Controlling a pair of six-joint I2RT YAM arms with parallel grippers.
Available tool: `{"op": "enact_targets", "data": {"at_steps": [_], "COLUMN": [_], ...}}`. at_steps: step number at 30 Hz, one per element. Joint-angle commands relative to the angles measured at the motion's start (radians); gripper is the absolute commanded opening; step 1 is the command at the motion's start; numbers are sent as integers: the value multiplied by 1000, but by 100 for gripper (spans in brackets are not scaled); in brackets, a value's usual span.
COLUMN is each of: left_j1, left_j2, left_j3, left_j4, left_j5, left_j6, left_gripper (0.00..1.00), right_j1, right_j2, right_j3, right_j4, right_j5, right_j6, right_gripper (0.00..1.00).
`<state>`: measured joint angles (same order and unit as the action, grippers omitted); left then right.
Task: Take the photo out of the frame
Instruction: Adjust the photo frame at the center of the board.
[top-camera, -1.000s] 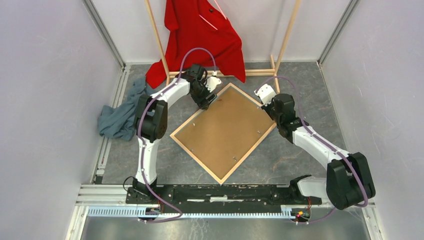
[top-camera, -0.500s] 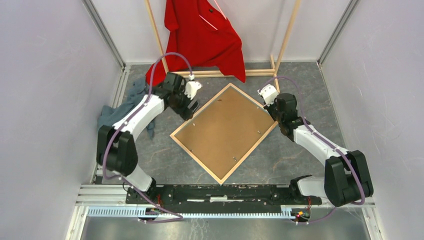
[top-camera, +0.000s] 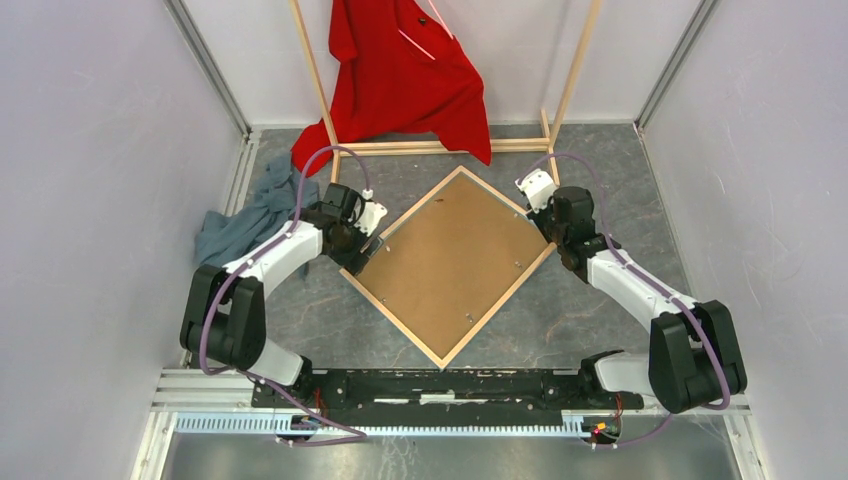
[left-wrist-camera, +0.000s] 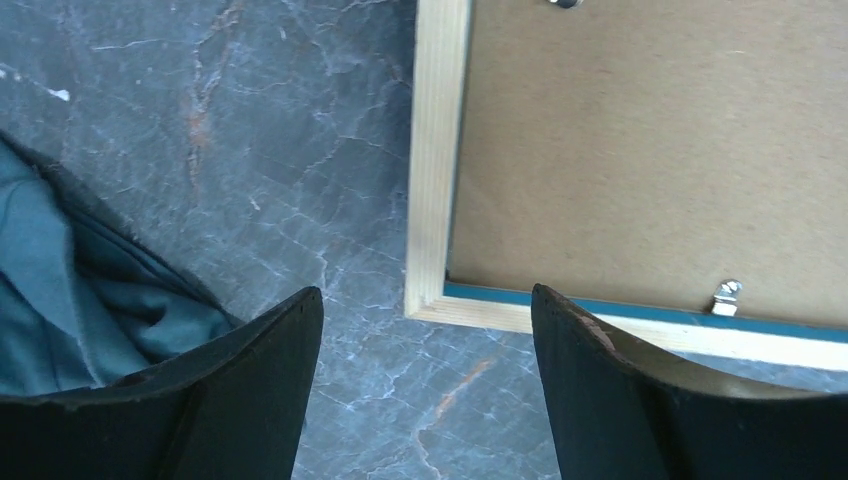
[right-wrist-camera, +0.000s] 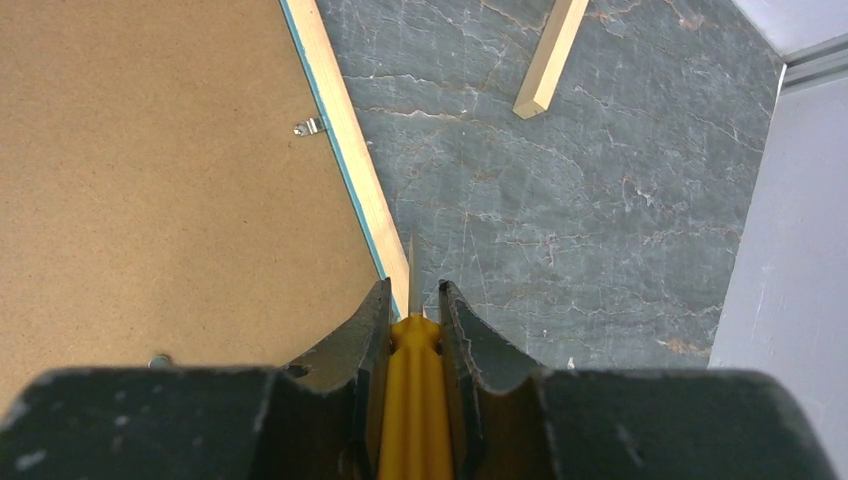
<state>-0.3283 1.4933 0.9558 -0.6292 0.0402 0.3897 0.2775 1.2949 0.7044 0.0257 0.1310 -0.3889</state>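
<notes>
The frame (top-camera: 392, 319) lies face down on the grey table, turned like a diamond, with pale wood edges and a thin blue strip (left-wrist-camera: 600, 306) inside them. A brown backing board (top-camera: 450, 262) covers it, held by small metal clips (left-wrist-camera: 727, 296). The photo is hidden under the board. My left gripper (top-camera: 350, 252) hangs open over the frame's left corner (left-wrist-camera: 424, 300), its fingers (left-wrist-camera: 270, 360) apart with the wooden corner showing between them. My right gripper (top-camera: 556, 222) is shut on a yellow-handled screwdriver (right-wrist-camera: 412, 400), whose thin tip sits just outside the frame's right edge (right-wrist-camera: 350, 170).
A wooden clothes rack (top-camera: 567, 75) with a red shirt (top-camera: 405, 70) stands at the back; one of its feet (right-wrist-camera: 548, 55) lies near the right gripper. A grey-teal cloth (top-camera: 240, 225) is heaped left of the frame, close to the left gripper. Walls close in on both sides.
My left arm has swung from the frame's upper-left edge down and leftward to its left corner, jaws still open. The right arm has barely moved.
</notes>
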Motion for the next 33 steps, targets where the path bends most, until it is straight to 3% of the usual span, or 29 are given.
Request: {"op": "enact_targets", "data": {"at_steps": [1, 10, 22, 33], "left_j1": [6, 5, 5, 5], "left_j2": [-19, 28, 55, 110], "left_j3": [-32, -26, -12, -1], "left_j4": [115, 151, 131, 181], "left_j5": [-107, -109, -58, -124], "left_j6": [-22, -25, -23, -14], "left_gripper": [81, 68, 65, 53], "right_j1": [-12, -16, -18, -25], "right_j2": [-22, 16, 40, 56], "right_j3": [23, 24, 27, 30], "right_j4": [29, 31, 31, 37], "right_j5": [5, 21, 50, 104], "right_j6": [13, 8, 4, 6], "right_gripper": [0, 0, 0, 0]}}
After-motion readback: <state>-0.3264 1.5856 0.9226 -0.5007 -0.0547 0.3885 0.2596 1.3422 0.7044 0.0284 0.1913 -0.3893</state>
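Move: The photo frame's near-left rail runs right under the left hand's open fingers; its left corner lies about 3 cm back, 3 cm to the left and 4 cm below. The nearest metal clip on the backing is about 9 cm right and 2 cm ahead, and the blue-grey cloth some 28 cm left and 9 cm ahead. From the right hand, that same left corner is roughly 57 cm left and 11 cm back. The frame's rail beside its left corner is taken between the left fingers: the hand shifts nearly 2 cm forward and 1 cm left, then sinks to about 3 cm lower, narrowing its wide-open fingers to roughly half, one on each side of the rail. The right hand, still gripping the yellow-handled tool at the frame's right corner, eases about 1.5 cm right and as much down. ##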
